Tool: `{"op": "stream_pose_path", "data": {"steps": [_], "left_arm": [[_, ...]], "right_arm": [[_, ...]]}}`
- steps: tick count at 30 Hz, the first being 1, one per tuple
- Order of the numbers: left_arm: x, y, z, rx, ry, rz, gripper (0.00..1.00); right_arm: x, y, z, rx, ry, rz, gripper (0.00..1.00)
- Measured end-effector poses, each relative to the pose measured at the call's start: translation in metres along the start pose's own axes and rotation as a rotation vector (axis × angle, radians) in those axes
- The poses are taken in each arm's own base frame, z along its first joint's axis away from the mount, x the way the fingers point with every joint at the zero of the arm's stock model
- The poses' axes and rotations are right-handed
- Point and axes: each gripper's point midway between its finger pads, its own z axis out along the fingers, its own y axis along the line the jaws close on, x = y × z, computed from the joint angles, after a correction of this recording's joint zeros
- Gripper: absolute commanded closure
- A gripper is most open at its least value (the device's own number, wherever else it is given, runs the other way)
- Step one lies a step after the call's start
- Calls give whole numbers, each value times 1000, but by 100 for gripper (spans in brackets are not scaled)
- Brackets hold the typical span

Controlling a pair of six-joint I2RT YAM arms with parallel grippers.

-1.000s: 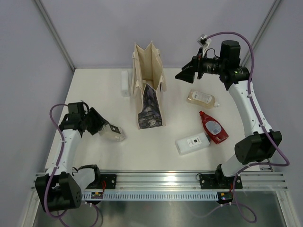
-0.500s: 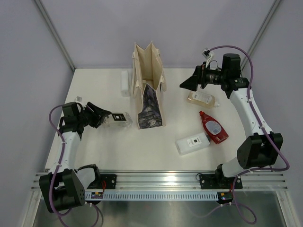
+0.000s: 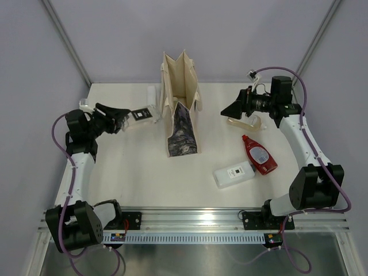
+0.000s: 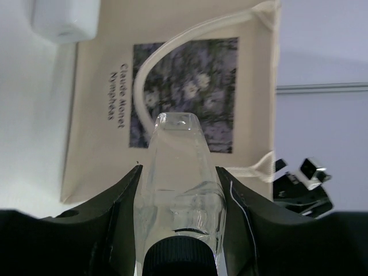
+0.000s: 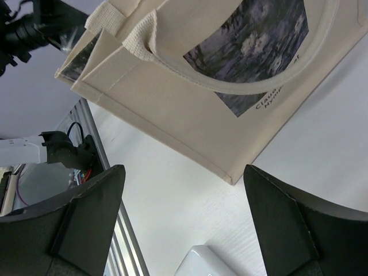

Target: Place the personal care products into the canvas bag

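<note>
My left gripper (image 3: 122,118) is shut on the clear bottle (image 3: 142,115) just above its black cap (image 4: 178,260). It holds the bottle (image 4: 178,167) in the air, pointing at the left side of the canvas bag (image 3: 181,109). The bag stands upright with its mouth open and its painting print (image 4: 184,92) faces the left wrist camera. My right gripper (image 3: 232,108) hangs open and empty right of the bag, above the amber bottle (image 3: 248,122). The flat red bottle (image 3: 258,154) and the white rectangular bottle (image 3: 234,173) lie on the table at the right.
A white container (image 3: 151,98) sits at the back, close against the bag's left side, and also shows in the left wrist view (image 4: 63,17). In the right wrist view the bag's lower edge (image 5: 230,172) and the white rectangular bottle's corner (image 5: 201,265) lie between the open fingers.
The left arm has lifted the clear bottle off the table and swung it back and right, toward the bag. The right gripper has dropped lower, over the amber bottle.
</note>
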Motion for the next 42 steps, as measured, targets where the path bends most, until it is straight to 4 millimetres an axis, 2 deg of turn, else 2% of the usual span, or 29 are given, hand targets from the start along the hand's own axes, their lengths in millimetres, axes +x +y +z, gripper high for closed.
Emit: {"op": "stream_pose_path", "data": {"steps": [6,13,18,24,28,34,37,42], "left_arm": [[-34,-58,7,116,-53,34,100],[-61,-109,21,226,-63,35,100],[-59,-135,42,274,-15,29,100],[-39,-162,67,306,68,56,100],[-26,-173,79,303,112,96,100],[-8,-172,104,227,159,163,100],[0,-163,118,158,176,208,96],[17,-148,135,54,216,274,79]], "right_arm": [[21,-8,4,0,25,51,9],[24,-8,4,0,25,53,9],[23,-8,4,0,21,46,9],[23,-9,4,0,19,43,9],[24,-9,4,0,21,46,9],[25,-10,4,0,22,41,9],[25,-10,4,1,22,36,8],[26,-10,4,1,23,34,8]]}}
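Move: The canvas bag's open mouth, where the bottle in the left hand is being taken, lies about 23 cm to that hand's right and 11 cm ahead, its rim roughly 5 cm above the hand. A white bottle lies on the table against the bag's left side, some 20 cm ahead of the left hand, 9 cm to its right and 22 cm below. From the right hand the mouth is about 17 cm to the left, 9 cm ahead and near its own height. The clear bottle, still gripped at its black-capped end by the left hand, goes up and forward about 15 cm to clear the bag's rim, its far end tipping up, then swings right some 12 cm over the near side, the wrist turning clockwise about 15 degrees, and sinks 4 cm towards the mouth as the tip-up eases. The right hand, empty and open, settles a little lower. ##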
